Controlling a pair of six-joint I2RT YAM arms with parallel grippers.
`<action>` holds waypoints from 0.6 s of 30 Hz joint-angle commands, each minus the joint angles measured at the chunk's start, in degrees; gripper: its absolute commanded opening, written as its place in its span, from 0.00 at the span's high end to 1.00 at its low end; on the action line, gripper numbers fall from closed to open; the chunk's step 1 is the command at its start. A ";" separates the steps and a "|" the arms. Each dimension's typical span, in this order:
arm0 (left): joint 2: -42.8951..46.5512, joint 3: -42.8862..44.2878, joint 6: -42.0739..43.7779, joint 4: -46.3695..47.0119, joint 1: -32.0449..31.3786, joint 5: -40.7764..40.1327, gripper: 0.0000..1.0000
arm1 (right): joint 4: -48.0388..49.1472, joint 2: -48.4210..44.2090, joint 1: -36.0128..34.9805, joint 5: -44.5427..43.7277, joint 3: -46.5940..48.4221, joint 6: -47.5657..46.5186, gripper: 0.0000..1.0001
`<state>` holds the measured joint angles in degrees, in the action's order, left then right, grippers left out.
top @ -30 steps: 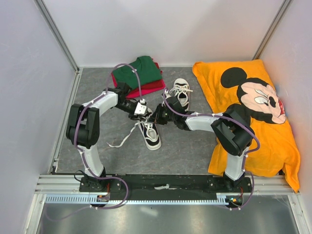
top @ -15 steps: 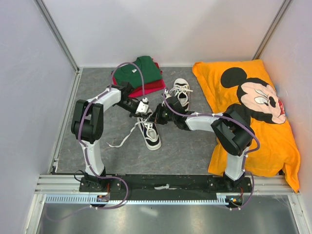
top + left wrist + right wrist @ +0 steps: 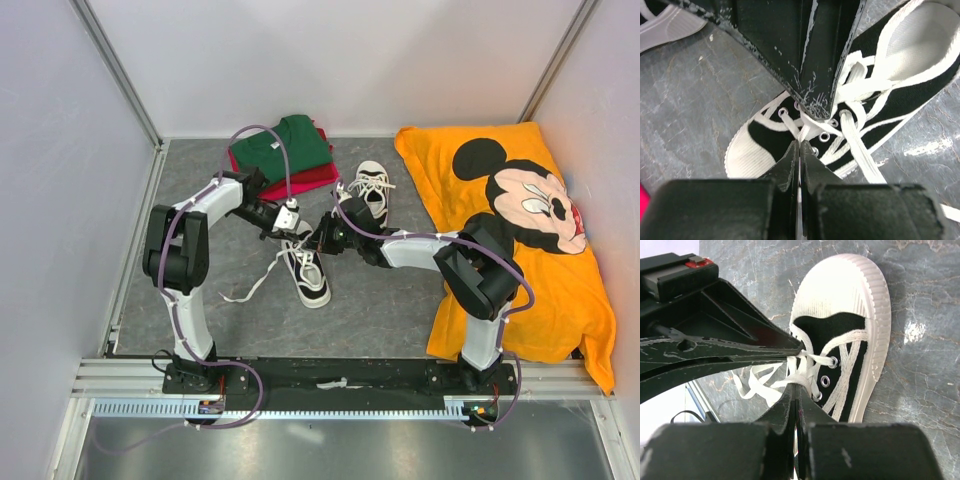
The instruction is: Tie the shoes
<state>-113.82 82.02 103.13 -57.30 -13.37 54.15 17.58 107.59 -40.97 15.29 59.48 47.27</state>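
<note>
The near shoe (image 3: 313, 281) lies in the middle of the grey floor, and both grippers meet over its lacing. My left gripper (image 3: 296, 231) is shut on a white lace strand just above the toe cap (image 3: 746, 154); the strand runs in between its closed tips (image 3: 799, 143). My right gripper (image 3: 319, 240) faces it from the other side, shut on a bunch of lace (image 3: 799, 386) beside the eyelets of the same shoe (image 3: 850, 330). The two sets of fingertips almost touch. A loose lace end (image 3: 243, 291) trails to the left. The second shoe (image 3: 373, 187) stands behind, laces loose.
Folded green and red clothes (image 3: 286, 152) lie behind the left arm. An orange Mickey Mouse cloth (image 3: 525, 235) covers the right side. Walls enclose the floor on three sides, and a metal rail (image 3: 330, 385) runs along the near edge.
My left gripper has gone from open to shut, closing on the lace at the near shoe's front. The left arm has shifted slightly. The right gripper has stayed shut in place.
</note>
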 commanded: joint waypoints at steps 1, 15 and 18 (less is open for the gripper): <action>4.30 -1.16 -0.30 2.80 1.24 1.39 0.98 | 1.22 -2.21 0.19 0.53 -0.68 -2.27 1.00; 4.92 -0.46 -1.87 3.51 2.03 1.22 0.98 | 1.93 -5.54 0.80 7.19 -0.51 -6.74 0.59; 5.27 -0.45 -3.89 3.51 2.46 2.62 0.99 | 2.02 -8.18 0.80 9.92 -1.03 -11.13 0.59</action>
<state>-111.92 81.03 102.24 -54.70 -11.62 54.08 18.11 105.08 -40.34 19.97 59.07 42.52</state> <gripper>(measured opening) 0.023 0.405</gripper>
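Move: My left fingers pinch a lace end over the front of the shoe: the knot lies about 3 cm back, 1 cm right and 2 cm below, the toe cap some 4 cm straight ahead. The shoe opening is about 10 cm back and 4 cm right; the loose lace trails 9 cm back and 11 cm left. For my right hand, shut on the lace loop, the knot is level fore and aft, 1 cm left and 2 cm lower. I open my right fingers a bit under halfway and let go of the lace loop, then start lifting them about 2 cm off the knot, backing off slightly. My left hand keeps its pinch on the lace end, rises about 1 cm, then draws it forward and left by about 1 cm each way, away from the knot. ##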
